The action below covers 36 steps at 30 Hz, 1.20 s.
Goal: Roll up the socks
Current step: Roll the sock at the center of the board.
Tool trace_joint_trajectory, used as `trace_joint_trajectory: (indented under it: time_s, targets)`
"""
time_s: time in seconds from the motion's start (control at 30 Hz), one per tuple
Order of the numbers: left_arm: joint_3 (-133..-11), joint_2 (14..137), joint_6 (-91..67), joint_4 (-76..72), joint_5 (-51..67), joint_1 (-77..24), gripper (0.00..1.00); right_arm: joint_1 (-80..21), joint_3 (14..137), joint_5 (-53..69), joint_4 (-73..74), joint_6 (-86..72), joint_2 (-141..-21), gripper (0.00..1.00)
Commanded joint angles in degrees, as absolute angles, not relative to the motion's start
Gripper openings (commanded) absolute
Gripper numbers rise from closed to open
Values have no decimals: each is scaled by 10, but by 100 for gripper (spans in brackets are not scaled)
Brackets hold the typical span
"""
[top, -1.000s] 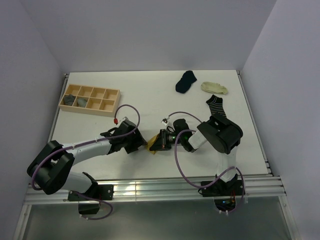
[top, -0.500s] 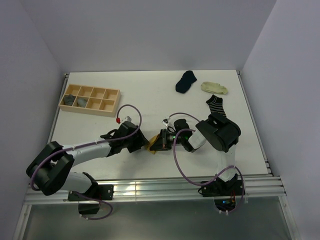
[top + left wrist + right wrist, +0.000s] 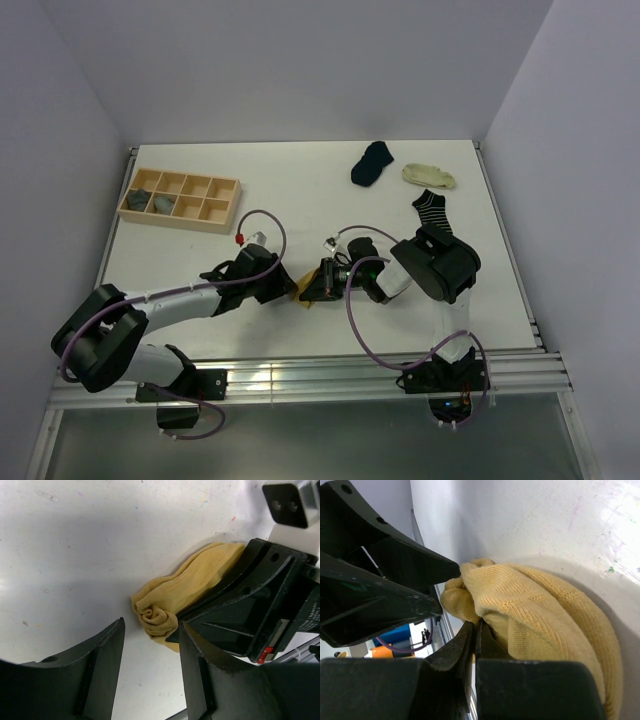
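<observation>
A mustard-yellow sock [image 3: 303, 293] lies partly rolled on the white table, near the front middle. In the left wrist view the sock [image 3: 170, 602] has a curled end that faces my left gripper [image 3: 150, 652]. That gripper is open and empty, and its fingertips stand just short of the roll. My right gripper [image 3: 312, 283] comes from the right and is shut on the sock. In the right wrist view its jaws [image 3: 476, 630] pinch the sock fabric [image 3: 545, 615], and the left gripper's fingers [image 3: 380, 580] stand close on the far side.
A wooden divided tray [image 3: 225, 184] stands at the back left with two grey rolled socks [image 3: 139, 198] [image 3: 162, 204] in its left compartments. A navy sock [image 3: 371, 163], a cream sock [image 3: 429, 176] and a black-and-white striped sock [image 3: 432, 211] lie at the back right.
My left gripper has moved a little to the right, closer to the yellow sock. The right gripper has kept its hold and barely moved.
</observation>
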<state>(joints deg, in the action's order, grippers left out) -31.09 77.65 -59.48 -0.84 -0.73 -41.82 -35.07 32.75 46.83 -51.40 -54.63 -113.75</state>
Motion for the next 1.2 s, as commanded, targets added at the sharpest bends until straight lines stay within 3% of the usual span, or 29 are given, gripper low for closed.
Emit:
trace_joint_trajectory:
  time_s: [0.0, 0.37, 0.5, 0.63, 0.77, 0.97, 1.17]
  targets:
    - [-314, 791, -571, -40, 13, -422, 52, -346, 328, 432, -458, -525, -1158, 1]
    - [-331, 830, -552, -11, 10, -422, 45, -346, 330, 426, -451, -518, -1152, 2]
    - [-350, 862, -548, 15, 3, -422, 37, -346, 337, 411, -418, -492, -1136, 3]
    - [-374, 890, -548, 36, 3, -422, 20, -346, 344, 395, -384, -466, -1101, 5]
    - [-400, 918, -552, 69, 3, -422, 0, -351, 354, 365, -310, -415, -1053, 19]
    - [-474, 939, -541, 171, -24, -423, 0, -380, 361, 214, -173, -316, -926, 39]
    - [-558, 976, -531, 267, -30, -423, 0, -489, 356, 1, -127, -230, -815, 42]
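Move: The yellow sock's rolled end lies about 2 cm ahead, 3 cm to the right and 2 cm below the left hand's half-open fingers. The right hand already pinches this end between its shut fingers, right at its hand point. The sock's loose body reaches ahead and rightward, its middle some 3 cm forward and 2 cm to the right of the right hand. No other sock is near. Left hand goes about 4 cm forward-right and down, pinches the rolled end; right lets go, rising 5 cm. ##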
